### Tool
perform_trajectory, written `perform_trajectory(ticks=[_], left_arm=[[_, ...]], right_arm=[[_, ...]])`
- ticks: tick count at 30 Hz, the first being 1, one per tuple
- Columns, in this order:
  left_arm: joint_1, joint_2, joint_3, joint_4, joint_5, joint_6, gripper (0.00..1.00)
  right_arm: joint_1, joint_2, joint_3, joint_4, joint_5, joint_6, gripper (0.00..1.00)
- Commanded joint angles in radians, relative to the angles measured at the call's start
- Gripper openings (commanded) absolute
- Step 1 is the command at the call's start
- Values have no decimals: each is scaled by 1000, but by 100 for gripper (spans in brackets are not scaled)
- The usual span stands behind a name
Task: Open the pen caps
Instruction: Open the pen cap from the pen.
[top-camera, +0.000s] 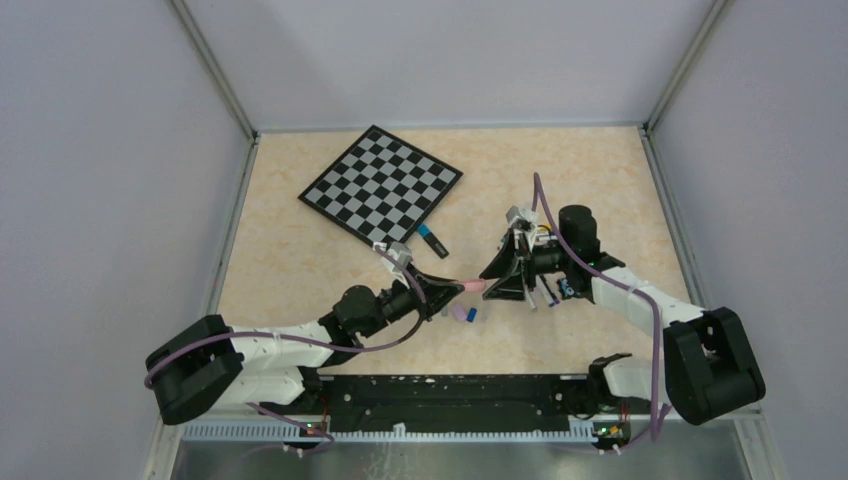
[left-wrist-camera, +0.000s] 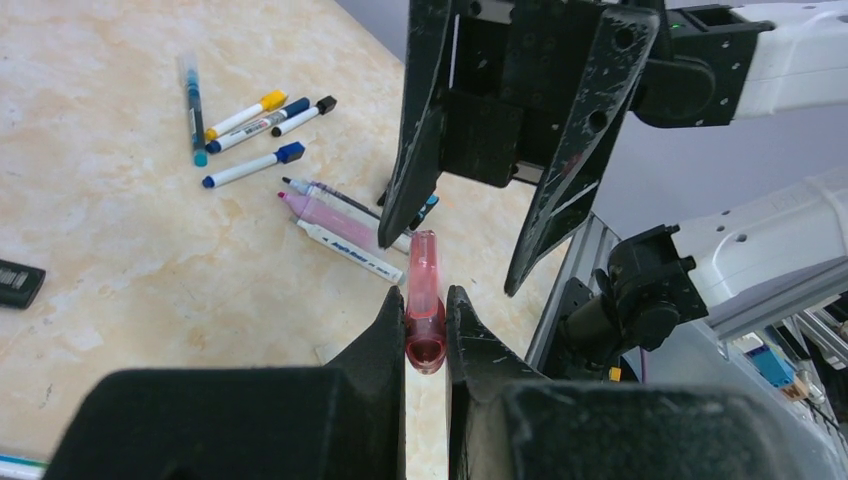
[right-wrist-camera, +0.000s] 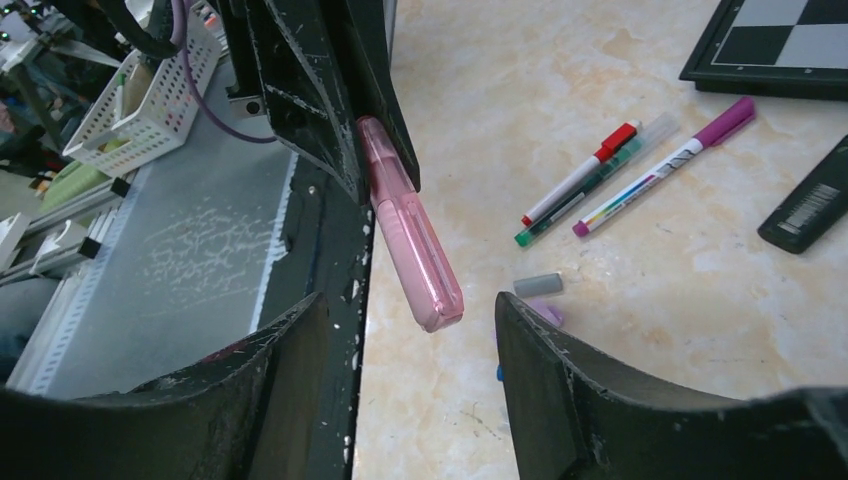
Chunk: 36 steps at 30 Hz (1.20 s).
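Observation:
My left gripper (left-wrist-camera: 425, 315) is shut on the rear end of a pink highlighter (left-wrist-camera: 424, 290), which it holds level above the table. The highlighter's pink capped end (right-wrist-camera: 430, 280) points at my right gripper (right-wrist-camera: 410, 305). That gripper is open, its fingers standing wide on either side of the cap tip and apart from it. In the top view the two grippers (top-camera: 440, 285) (top-camera: 497, 280) face each other over the table's middle with the highlighter (top-camera: 470, 286) between them. A loose grey cap (right-wrist-camera: 538, 284) and a purple cap (right-wrist-camera: 545, 312) lie on the table below.
Several capped pens (left-wrist-camera: 250, 115) lie in a group beside another pink highlighter (left-wrist-camera: 320, 212). A red-capped pen (right-wrist-camera: 580, 180) and a purple-capped pen (right-wrist-camera: 665, 165) lie near a flat black bar (right-wrist-camera: 812, 200). The checkered board (top-camera: 380, 185) sits at the back left.

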<state>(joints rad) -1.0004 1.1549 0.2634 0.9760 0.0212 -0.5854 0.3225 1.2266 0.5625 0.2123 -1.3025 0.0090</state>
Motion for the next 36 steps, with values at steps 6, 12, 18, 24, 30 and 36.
perform_trajectory(ticks=[6, 12, 18, 24, 30, 36], left_arm=[[-7, 15, 24, 144, 59, 47, 0], [-7, 28, 24, 163, 71, 49, 0], [-7, 23, 17, 172, 67, 55, 0], [-7, -13, -14, 205, 44, 79, 0], [-4, -90, -120, 345, -57, 105, 0], [-3, -173, -172, 408, -143, 129, 0]], right_arm=[[46, 19, 8, 70, -9, 48, 52], [49, 18, 7, 114, -22, 99, 45], [55, 20, 7, 129, -47, 111, 31], [55, 23, 19, 104, -71, 80, 0], [55, 20, 30, 75, -106, 43, 0], [55, 27, 36, 54, -114, 29, 0]])
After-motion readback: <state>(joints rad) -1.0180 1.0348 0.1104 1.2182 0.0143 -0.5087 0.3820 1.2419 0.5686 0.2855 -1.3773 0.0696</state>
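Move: Straight off the left fingertips, about 4 cm to that hand's right and 2 cm ahead at its own height, is the cap of the pink highlighter, whose other end the left hand already grips. From the open right hand the cap is some 3 cm to the left and 1 cm back, level with it. Some 15 cm below the right hand lie the lilac cap, 5 cm back and 4 cm left, and the blue cap, 6 cm back and 1 cm left. Closing in from the right, the right hand eases about 1 cm left over the pink cap, rises slightly and shuts its fingers on it, then drifts back 1 to 2 cm with its grip kept. The left hand, still holding the highlighter's rounded end, first rises about 2 cm; once the cap is pinched it draws away some 3 cm to the left, also climbing and tilting its fingers up to total about 10 degrees. ##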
